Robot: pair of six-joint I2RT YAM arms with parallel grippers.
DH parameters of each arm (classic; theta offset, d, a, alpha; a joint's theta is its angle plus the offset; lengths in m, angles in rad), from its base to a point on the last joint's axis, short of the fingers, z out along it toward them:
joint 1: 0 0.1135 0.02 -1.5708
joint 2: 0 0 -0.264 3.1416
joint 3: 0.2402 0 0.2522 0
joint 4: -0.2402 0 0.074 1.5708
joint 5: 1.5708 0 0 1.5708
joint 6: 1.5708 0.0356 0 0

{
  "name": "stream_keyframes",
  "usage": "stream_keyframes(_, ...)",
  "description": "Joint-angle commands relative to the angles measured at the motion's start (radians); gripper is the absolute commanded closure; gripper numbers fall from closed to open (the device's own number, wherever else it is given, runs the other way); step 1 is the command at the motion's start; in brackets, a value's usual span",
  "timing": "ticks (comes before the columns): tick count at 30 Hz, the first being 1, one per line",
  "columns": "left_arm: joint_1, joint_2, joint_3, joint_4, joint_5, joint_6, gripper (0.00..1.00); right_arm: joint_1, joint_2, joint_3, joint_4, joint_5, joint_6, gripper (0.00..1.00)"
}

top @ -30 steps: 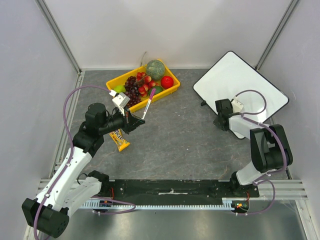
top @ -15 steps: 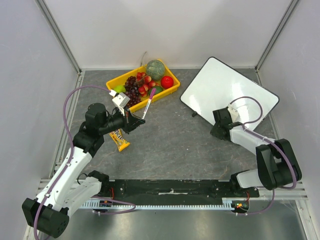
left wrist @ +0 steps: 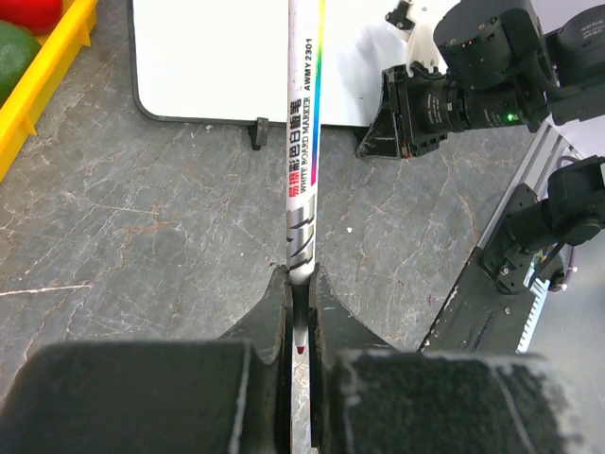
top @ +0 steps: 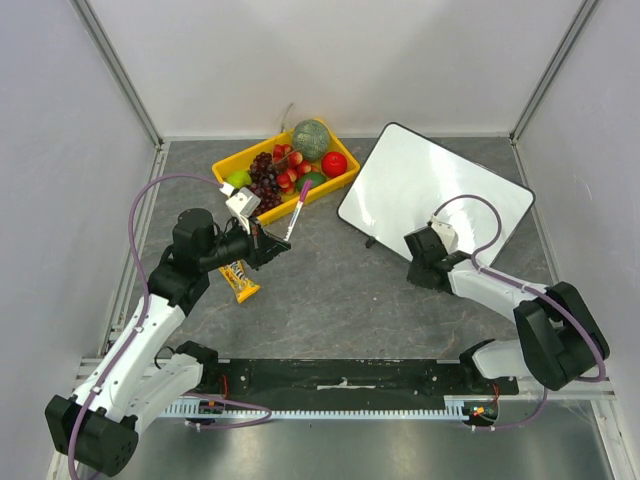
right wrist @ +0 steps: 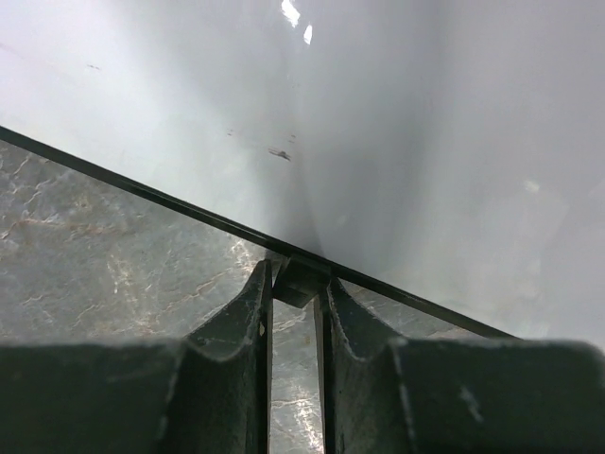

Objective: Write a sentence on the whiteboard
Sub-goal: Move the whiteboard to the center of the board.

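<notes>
The whiteboard [top: 430, 200] lies flat at the back right of the table, white with a thin black rim, and nothing is written on it. My right gripper [top: 415, 262] is shut on a small black clip [right wrist: 301, 281] on its near edge. The board's glossy face [right wrist: 378, 142] fills the upper part of the right wrist view. My left gripper [top: 272, 244] is shut on a whiteboard marker [left wrist: 303, 161], white with a rainbow stripe, which points toward the board [left wrist: 217, 57]. The marker [top: 297, 212] hangs above the table near the yellow tray.
A yellow tray [top: 344, 178] of fruit, with grapes, a melon and a red apple, stands at the back centre-left. A snack bar in a yellow wrapper [top: 238, 279] lies under the left arm. A second black clip [left wrist: 258, 132] sticks out from the board's edge.
My right gripper has dragged the whiteboard leftward and turned it, from the back right corner toward the middle. The left arm and marker have stayed still.
</notes>
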Motion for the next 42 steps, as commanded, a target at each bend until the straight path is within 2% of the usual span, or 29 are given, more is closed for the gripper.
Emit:
stream_keyframes(1, 0.003, -0.021, 0.000, 0.043, 0.008, -0.026, 0.98, 0.079, 0.058, -0.014, -0.038, -0.072, -0.044, 1.00)
stream_keyframes(11, 0.003, -0.014, 0.001, 0.042, -0.002, -0.025, 0.98, 0.231, 0.100, -0.025, -0.001, -0.068, -0.084, 1.00)
stream_keyframes(26, 0.004, -0.009, 0.001, 0.039, -0.008, -0.023, 0.98, 0.475, 0.180, 0.022, -0.075, 0.045, -0.108, 1.00)
stream_keyframes(42, 0.003, -0.009, 0.003, 0.039, -0.009, -0.021, 0.98, 0.705, 0.286, 0.105, -0.096, 0.016, -0.151, 1.00)
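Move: My right hand already pinches the near-right foot of the whiteboard, whose middle is about 18 cm ahead and 3 cm right. The bare table middle it goes to lies some 20 cm left and 8 cm ahead. Beyond, the fruit basket stands roughly 36 cm left, 28 cm ahead; the snack bag is about 45 cm left, level with me. From my left hand, the table middle is 8 cm ahead, 12 cm right, 23 cm below. Keeping its pinch on the whiteboard's foot, my right hand drags the board about 16 cm left along the table, at first straight sideways, then also curving back towards me by 6 or 7 cm. It stays level and swings some 35 degrees counter-clockwise to bring the board round. My left hand holds the marker still above. ##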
